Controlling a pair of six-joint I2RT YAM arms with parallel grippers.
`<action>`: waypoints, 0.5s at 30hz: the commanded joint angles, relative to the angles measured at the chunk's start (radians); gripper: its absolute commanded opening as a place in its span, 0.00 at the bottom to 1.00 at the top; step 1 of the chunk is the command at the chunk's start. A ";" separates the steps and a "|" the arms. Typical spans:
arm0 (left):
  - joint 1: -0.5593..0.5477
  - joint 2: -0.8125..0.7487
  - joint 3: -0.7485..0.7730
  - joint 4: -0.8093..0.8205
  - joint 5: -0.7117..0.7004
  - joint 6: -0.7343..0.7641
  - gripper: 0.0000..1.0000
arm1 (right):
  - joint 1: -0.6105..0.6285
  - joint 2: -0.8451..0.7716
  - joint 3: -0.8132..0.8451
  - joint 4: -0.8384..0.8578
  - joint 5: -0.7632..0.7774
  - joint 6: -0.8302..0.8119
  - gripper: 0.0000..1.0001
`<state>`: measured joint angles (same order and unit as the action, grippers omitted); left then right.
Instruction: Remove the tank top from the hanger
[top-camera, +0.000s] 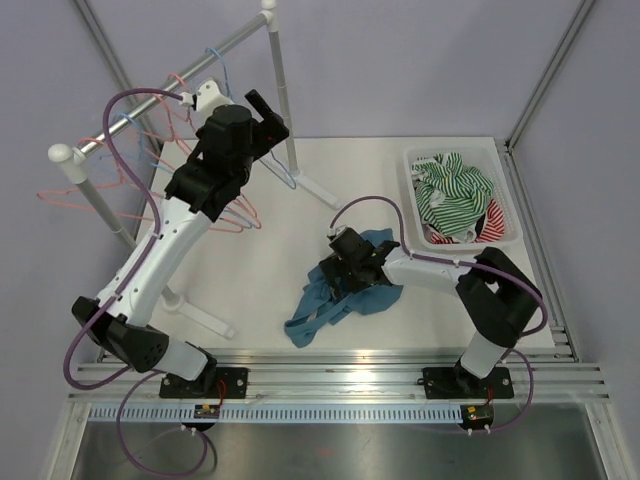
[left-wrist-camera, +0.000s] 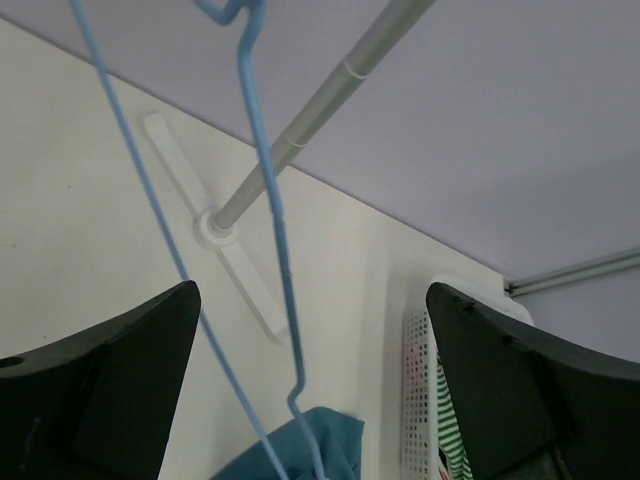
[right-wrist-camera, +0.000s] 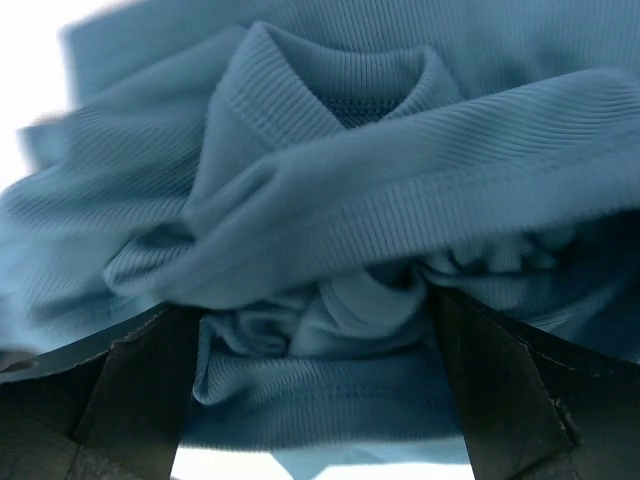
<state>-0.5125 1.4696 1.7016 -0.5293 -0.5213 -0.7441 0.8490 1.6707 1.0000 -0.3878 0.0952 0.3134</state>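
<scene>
The teal tank top (top-camera: 345, 290) lies crumpled on the white table, off the hanger. The bare blue wire hanger (left-wrist-camera: 270, 200) hangs by its hook from the rack's rail (top-camera: 170, 95). My left gripper (left-wrist-camera: 312, 295) is raised beside the rail (top-camera: 268, 118) and stands open, with the hanger's wires passing between its fingers without touching them. My right gripper (top-camera: 345, 262) is low over the tank top (right-wrist-camera: 330, 200). It is open (right-wrist-camera: 315, 320), with folds of the teal fabric bunched between its wide-apart fingers.
Pink hangers (top-camera: 75, 195) hang at the left end of the rack. The rack's upright post and white foot (left-wrist-camera: 215, 228) stand at the table's back. A white perforated basket (top-camera: 505, 195) at the back right holds green-striped and red-striped clothes (top-camera: 455, 190).
</scene>
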 joint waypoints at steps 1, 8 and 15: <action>-0.003 -0.110 0.038 0.048 0.119 0.034 0.99 | 0.019 0.079 0.026 -0.003 0.126 0.045 0.99; -0.020 -0.264 -0.006 0.112 0.327 0.120 0.99 | 0.019 0.091 0.022 -0.003 0.156 0.062 0.17; -0.026 -0.452 -0.101 0.086 0.584 0.221 0.99 | -0.023 -0.110 0.118 -0.124 0.259 0.029 0.00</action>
<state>-0.5339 1.0775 1.6463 -0.4515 -0.1287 -0.5999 0.8612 1.6772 1.0359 -0.4389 0.2546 0.3588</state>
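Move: The crumpled blue tank top lies right under the open fingers of the right hand, its middle about 2 cm to the right and 2 cm below. From that hand, the white basket stands about 20 cm ahead and some 26 cm to the right; the far foot of the rack is roughly 21 cm ahead and 3 cm to the left. From the left hand, up at the rack, the tank top lies about 17 cm back, 13 cm to the right and some 37 cm below. The tank top is pinched in the right hand: its open fingers press about 1.5 cm farther down into the folds, edging about as far forward, shut on a bunch of cloth and start up again by roughly 2 cm. Meanwhile the empty left hand, fingers wide open, draws quickly back and up from the blue hanger, some 13 cm each way, its fingers tilting up and swinging clockwise. ##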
